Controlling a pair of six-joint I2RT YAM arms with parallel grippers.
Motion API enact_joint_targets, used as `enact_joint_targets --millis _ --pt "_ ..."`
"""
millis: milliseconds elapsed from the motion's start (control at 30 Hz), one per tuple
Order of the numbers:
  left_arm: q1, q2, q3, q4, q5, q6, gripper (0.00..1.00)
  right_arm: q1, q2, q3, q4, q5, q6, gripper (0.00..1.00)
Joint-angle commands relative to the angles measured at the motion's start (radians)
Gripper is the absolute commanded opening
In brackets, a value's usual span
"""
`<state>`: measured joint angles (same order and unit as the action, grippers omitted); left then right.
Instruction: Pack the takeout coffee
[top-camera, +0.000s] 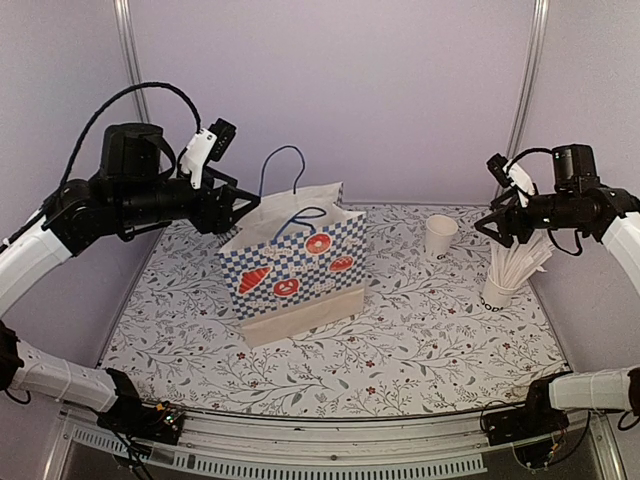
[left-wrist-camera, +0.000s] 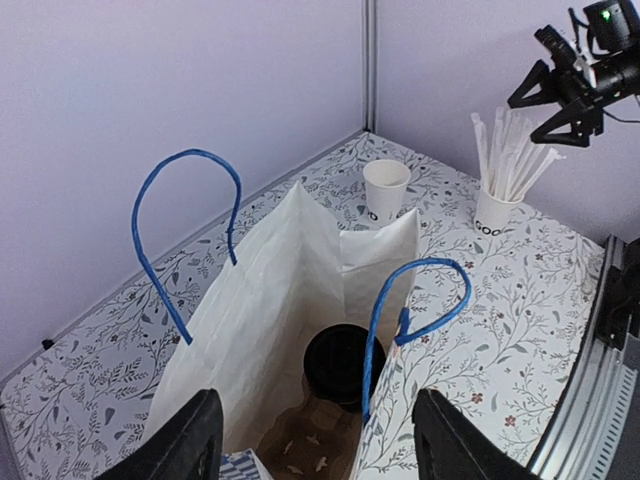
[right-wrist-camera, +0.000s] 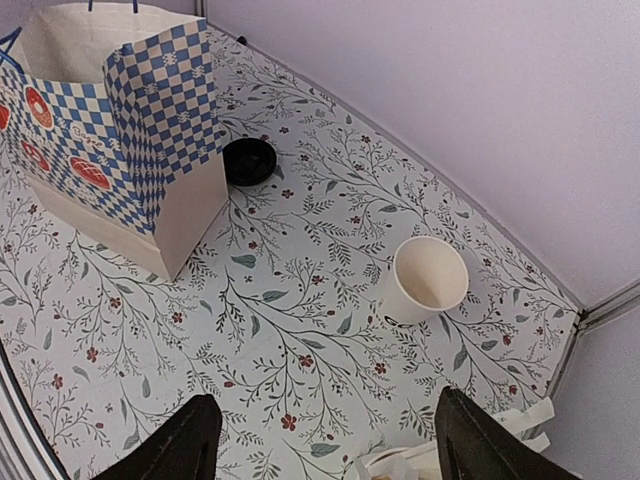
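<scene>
The takeout coffee (left-wrist-camera: 345, 365) stands at the bottom of the paper bag (left-wrist-camera: 270, 300); from above only its round black lid shows. In the top view the cup is hidden inside that blue-checked bag (top-camera: 295, 265), which stands upright with its mouth open. My left gripper (left-wrist-camera: 320, 450) hangs open above the bag's mouth, its fingers (left-wrist-camera: 185, 440) wide apart and holding nothing. From above, the left gripper (top-camera: 245, 205) sits at the bag's upper left edge. My right gripper (right-wrist-camera: 335, 450) is open and empty above the table at the right (top-camera: 497, 225).
A lidless white cup (right-wrist-camera: 428, 280) (top-camera: 440, 237) stands at the back right. A white cup of long white sticks (top-camera: 500, 290) is right below my right gripper. A loose black lid (right-wrist-camera: 249, 161) lies on the table beside the bag. The bag's blue handles (left-wrist-camera: 185, 240) stick up.
</scene>
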<state>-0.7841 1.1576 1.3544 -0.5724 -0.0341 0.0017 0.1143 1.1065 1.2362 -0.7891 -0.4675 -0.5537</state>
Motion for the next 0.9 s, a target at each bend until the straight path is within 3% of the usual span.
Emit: enact_joint_targets --millis 0,233,700,867 --pt "0.006 -0.045 -0.099 0.154 0.145 -0.016 0.67 -0.01 -0.053 0.001 -0.001 0.076 0.017 0.72" --pt "-0.039 -0.046 -0.145 0.22 0.193 -0.038 0.65 -0.018 0.034 0.039 -0.089 0.078 0.023 0.47" --pt "-0.081 -0.059 -0.139 0.212 0.153 -0.031 0.64 -0.018 0.117 0.05 -0.111 0.113 0.015 0.51" --pt "-0.083 -0.059 -0.144 0.209 0.144 -0.028 0.64 -0.018 0.121 0.048 -0.13 0.119 0.005 0.42"
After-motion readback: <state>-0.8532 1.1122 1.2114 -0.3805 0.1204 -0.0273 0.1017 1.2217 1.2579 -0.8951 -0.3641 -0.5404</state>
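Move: The straws stand about 5 cm to the right of the right hand, 1 cm back and some 12 cm below it, leaning rightward. Their straw cup is about 3 cm back, 5 cm to the right and 20 cm down. The empty cup stands 14 cm ahead, 9 cm to the left and 21 cm below. From the left hand, the straws are roughly 54 cm to the right, 1 cm ahead and 19 cm lower. The straws are approached from above by the right hand, which rises a touch, then sinks about 5 cm while easing to the right and tipping its fingers some 10 degrees further down; the fingers narrow to about half open, with no grip on a straw to be seen. The empty left hand, near the bag, draws back and to the right and turns slightly clockwise. ##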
